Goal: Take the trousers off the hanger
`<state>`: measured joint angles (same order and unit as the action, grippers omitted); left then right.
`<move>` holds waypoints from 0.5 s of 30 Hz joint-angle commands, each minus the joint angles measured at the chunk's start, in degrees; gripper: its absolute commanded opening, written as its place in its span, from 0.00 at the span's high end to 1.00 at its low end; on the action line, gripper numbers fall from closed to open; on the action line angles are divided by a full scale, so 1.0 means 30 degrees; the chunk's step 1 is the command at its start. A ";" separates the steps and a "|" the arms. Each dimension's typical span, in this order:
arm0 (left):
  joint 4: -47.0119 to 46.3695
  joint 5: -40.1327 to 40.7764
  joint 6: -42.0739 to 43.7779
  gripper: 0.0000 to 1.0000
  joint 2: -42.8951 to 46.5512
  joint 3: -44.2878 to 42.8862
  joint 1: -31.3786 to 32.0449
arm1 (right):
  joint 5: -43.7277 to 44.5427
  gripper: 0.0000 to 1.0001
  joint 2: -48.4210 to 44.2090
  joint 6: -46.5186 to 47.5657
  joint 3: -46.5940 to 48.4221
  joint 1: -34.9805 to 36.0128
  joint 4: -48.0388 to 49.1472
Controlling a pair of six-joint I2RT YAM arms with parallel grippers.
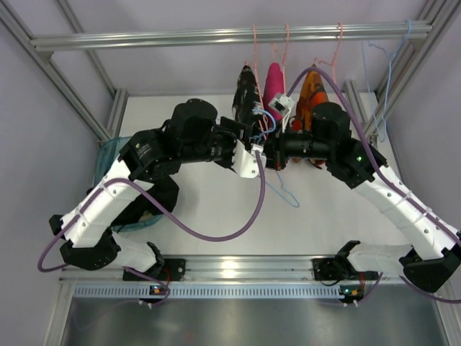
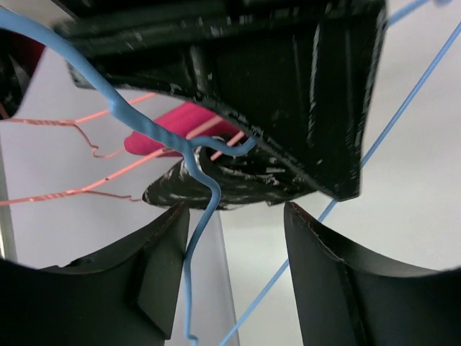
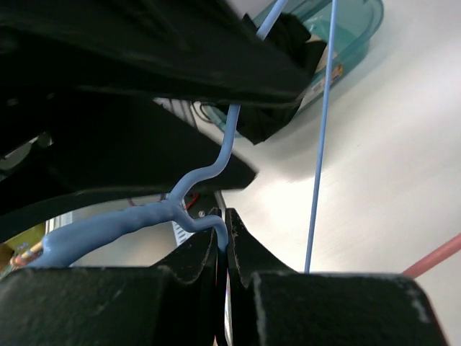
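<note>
The light-blue wire hanger (image 1: 282,193) hangs bare between my two grippers at mid-table. My right gripper (image 3: 223,225) is shut on the hanger (image 3: 194,176) just under its twisted neck. My left gripper (image 2: 236,216) faces it with jaws apart. The hanger (image 2: 193,245) runs down between them, its wire resting against the left finger (image 2: 144,274), well clear of the right one. In the top view the left gripper (image 1: 253,155) and right gripper (image 1: 268,153) almost touch. Black cloth, the trousers (image 3: 288,32), lies in a teal bin (image 3: 353,29), partly draped over its edge.
The teal bin (image 1: 106,155) sits at the table's left edge under my left arm. On the rail (image 1: 230,34) behind the grippers hang a speckled black garment (image 1: 246,90), a pink one (image 1: 274,83) and an orange one (image 1: 311,90) on pink hangers. Spare blue hangers (image 1: 382,65) hang at right.
</note>
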<state>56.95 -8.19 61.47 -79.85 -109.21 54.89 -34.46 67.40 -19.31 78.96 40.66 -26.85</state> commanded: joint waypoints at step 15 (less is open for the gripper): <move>-0.3568 0.1616 -0.3406 1.00 0.2033 0.2705 -0.0163 | -0.0938 0.51 -0.1517 0.0929 -0.0099 0.0508 0.0308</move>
<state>54.39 -3.18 58.76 -78.08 -103.39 54.59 -37.34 65.25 -17.80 77.28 41.56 -28.53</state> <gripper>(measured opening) 0.070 0.416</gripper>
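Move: The blue hanger's free shoulder already runs between the left hand's half-open fingers, about 1 cm ahead and 2 cm below its hand point. The floral trousers hang roughly 12 cm ahead of that hand, 3 cm to its left and 8 cm lower, the pink trousers some 12 cm ahead and 5 cm to its right, as low. From the right hand, which holds the other shoulder, the free one is level ahead and about 6 cm left. Left hand sinks about 2 cm and pinches the hanger's free shoulder; right draws back 2 cm, then opens. ##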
